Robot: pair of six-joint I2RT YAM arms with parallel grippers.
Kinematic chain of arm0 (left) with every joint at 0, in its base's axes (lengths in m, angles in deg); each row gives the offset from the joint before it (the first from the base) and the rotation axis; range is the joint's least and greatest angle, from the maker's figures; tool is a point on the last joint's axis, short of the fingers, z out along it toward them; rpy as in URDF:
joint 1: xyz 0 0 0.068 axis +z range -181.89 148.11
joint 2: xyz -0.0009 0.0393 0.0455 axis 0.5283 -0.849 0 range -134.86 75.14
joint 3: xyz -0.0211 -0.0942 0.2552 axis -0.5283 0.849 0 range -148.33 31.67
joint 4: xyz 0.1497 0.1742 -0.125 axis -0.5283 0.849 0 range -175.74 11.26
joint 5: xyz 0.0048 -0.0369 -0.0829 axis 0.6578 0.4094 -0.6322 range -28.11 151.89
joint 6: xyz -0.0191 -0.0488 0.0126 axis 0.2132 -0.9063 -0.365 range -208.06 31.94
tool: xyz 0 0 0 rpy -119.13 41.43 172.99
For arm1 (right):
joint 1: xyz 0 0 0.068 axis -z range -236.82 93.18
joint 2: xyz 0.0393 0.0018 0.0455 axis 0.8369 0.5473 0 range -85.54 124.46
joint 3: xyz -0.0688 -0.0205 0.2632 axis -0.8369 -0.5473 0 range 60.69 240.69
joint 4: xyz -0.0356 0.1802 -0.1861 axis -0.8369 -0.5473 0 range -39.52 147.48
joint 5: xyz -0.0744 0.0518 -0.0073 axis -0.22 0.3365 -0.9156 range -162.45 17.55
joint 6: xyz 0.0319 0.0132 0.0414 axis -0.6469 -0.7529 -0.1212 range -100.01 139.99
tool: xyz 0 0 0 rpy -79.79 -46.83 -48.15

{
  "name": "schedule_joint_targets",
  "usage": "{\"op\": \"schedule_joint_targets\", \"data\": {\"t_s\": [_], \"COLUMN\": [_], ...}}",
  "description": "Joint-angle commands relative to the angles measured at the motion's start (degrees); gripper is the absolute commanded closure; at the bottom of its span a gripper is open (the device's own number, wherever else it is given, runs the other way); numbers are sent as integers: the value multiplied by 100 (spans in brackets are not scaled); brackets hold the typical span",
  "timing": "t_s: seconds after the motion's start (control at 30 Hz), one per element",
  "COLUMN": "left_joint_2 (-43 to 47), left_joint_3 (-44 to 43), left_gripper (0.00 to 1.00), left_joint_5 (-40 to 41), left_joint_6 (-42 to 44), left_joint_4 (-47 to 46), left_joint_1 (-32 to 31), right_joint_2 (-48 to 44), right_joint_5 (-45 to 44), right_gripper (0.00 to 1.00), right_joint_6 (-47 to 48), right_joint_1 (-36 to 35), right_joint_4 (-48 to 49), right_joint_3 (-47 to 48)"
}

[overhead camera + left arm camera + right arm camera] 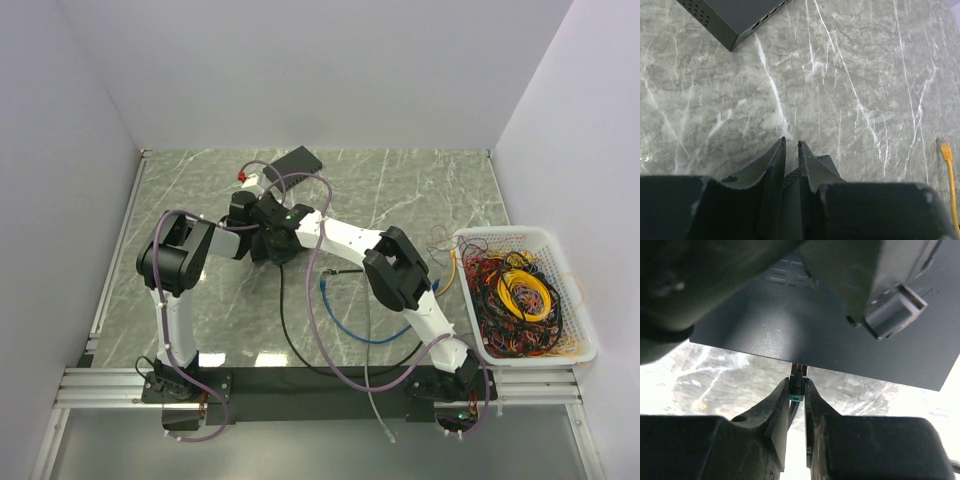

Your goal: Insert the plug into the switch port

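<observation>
An oblong dark-grey box lies at the back of the table. In the left wrist view (735, 15) a row of sockets (764, 19) shows on its side. The clear tip of the orange-yellow cable lies loose on the marble, free of both grippers. My left gripper (790, 142) is shut on the edge of the switch, a flat black slab (826, 162). My right gripper (798, 382) is shut on the plug, a black cable's teal-booted connector (798, 385), whose tip meets the slab's edge (840, 325). In the top view both grippers (262, 232) meet at mid-table and hide the slab.
The black cable (285, 320) and a blue cable (350, 325) trail over the marble near the front. A white basket (520, 235) full of tangled cables stands at the right. A small red-and-white part of my arm shows left of the dark-grey box.
</observation>
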Motion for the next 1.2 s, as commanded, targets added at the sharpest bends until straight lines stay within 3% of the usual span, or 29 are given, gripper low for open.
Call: {"op": "schedule_joint_targets", "data": {"t_s": [0.0,0.4,0.47,0.53,0.67,0.7,0.73,0.8,0.9,1.17], "left_joint_2": [-357,-252,-165,-6,117,169,196,292,372,679], "left_joint_3": [671,1401,1401,1392,1190,1138,1033,901,708,189], "left_gripper": [77,77,77,75,66,64,62,59,57,47], "left_joint_5": [-1181,-1876,-1823,-1735,-1586,-1551,-1472,-1393,-1234,-927], "left_joint_6": [-198,-1104,-1069,-1077,-1086,-1086,-1069,-1060,-990,-805], "left_joint_4": [1749,976,1029,1029,1249,1371,1433,1573,1810,2443], "left_joint_1": [-444,-329,-303,-303,-294,-286,-286,-286,-268,13], "right_joint_2": [445,524,393,305,-46,-143,-266,-608,-996,-1987], "right_joint_5": [-953,-760,-769,-690,-690,-690,-724,-707,-663,-637], "right_gripper": [100,100,94,82,66,60,48,36,30,28], "right_joint_6": [-736,-1046,-993,-905,-747,-677,-659,-571,-518,-518], "right_joint_1": [881,1198,1180,1171,1154,1128,1110,1058,996,812], "right_joint_4": [1686,1800,1931,2161,2231,2353,2424,2661,2846,3004], "right_joint_3": [282,89,-148,-429,-798,-938,-1253,-1589,-2230,-3180]}}
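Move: The black cable's plug is already in the right fingers, at the port on the switch's near edge, about 1 cm ahead of that hand and level with it. The switch's middle lies some 6 cm ahead and 2 cm left. The loose black cable end is about 3 cm back and 12 cm to the right, 2 cm lower. From the left hand, at the switch's far side, the port is roughly 12 cm back and 4 cm right; the spare switch lies about 11 cm ahead and 6 cm right. Keep the pinch on the plug and nudge the right gripper about 1 cm forward and left, while the left gripper, against the switch, slips 2.5 cm back towards the port edge and rolls its left side down. Then open the right fingers wide, release the plug and move off rightward, forward and up. Open the left fingers about halfway as that gripper draws farther back, to the right and up. ##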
